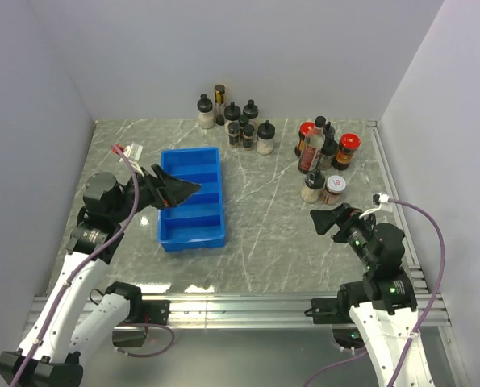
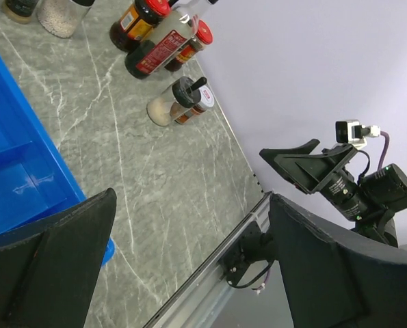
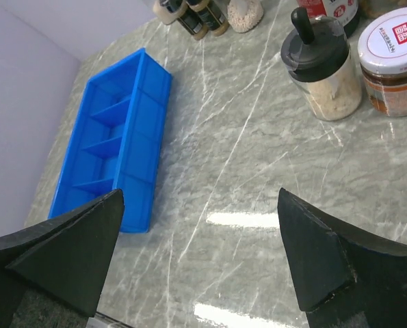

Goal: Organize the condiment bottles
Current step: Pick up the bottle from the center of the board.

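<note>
The condiment bottles stand in two clusters on the marble table: several black-capped jars at the back centre, and a group with red-capped ones at the right. The nearest two are a black-capped jar of pale powder and a jar with a red-and-white lid; both also show in the left wrist view, the black-capped jar in front. My left gripper hangs open above the blue tray. My right gripper is open and empty, a little in front of the right cluster.
The blue tray has several empty compartments and lies left of centre. Grey walls close off the back and both sides. A metal rail runs along the near edge. In the left wrist view the right arm shows beyond my open left gripper.
</note>
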`<state>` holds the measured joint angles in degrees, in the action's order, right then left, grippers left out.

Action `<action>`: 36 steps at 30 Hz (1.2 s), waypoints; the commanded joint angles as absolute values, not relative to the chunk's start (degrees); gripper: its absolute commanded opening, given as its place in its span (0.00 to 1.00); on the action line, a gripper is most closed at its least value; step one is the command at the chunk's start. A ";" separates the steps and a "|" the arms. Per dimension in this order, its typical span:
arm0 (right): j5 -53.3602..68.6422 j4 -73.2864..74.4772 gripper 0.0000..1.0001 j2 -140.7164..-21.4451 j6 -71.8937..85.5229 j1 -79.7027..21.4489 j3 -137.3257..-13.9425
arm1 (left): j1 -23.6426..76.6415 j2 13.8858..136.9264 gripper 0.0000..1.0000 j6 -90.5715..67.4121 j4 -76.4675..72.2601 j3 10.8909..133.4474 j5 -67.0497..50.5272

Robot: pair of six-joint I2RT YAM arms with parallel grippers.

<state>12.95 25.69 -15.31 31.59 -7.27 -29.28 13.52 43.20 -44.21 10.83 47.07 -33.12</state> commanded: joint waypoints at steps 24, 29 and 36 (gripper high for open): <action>4.49 36.83 1.00 -0.89 41.13 -7.47 -31.46 | 48.51 91.74 0.96 -5.28 -28.44 60.74 -11.69; 1.23 36.48 1.00 2.11 43.24 -7.56 -31.20 | 48.60 105.01 0.95 -3.43 -44.10 61.43 -15.99; 1.41 37.35 1.00 -1.32 42.01 -7.56 -32.96 | 49.48 118.82 0.96 -4.39 -47.81 73.11 -15.12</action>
<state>2.68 37.63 -0.58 42.39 -7.27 -30.26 48.80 117.60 -5.37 -38.59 67.99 -14.96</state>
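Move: The shaker with the black lid stands about 17 cm ahead of the left hand, 38 cm to its right and 27 cm below. Beside the shaker, the white-lidded jar is some 7 cm farther right, and the red-label bottle some 11 cm farther out. The blue tray's middle is about 17 cm ahead of the left hand, 2 cm left and 29 cm below. From the right hand the shaker lies about 21 cm ahead, 3 cm right and 17 cm below. The black-lidded shaker is what the open left hand closes in on: it first sweeps right nearly level, then sinks while still going right and somewhat forward, about 29 cm across and 20 cm down in all. Its wrist rolls roughly 40 degrees clockwise seen from behind the hand, its fingers swinging farther right. The right hand, also open, eases some 3 cm back and 3 cm right, turning slightly clockwise. ##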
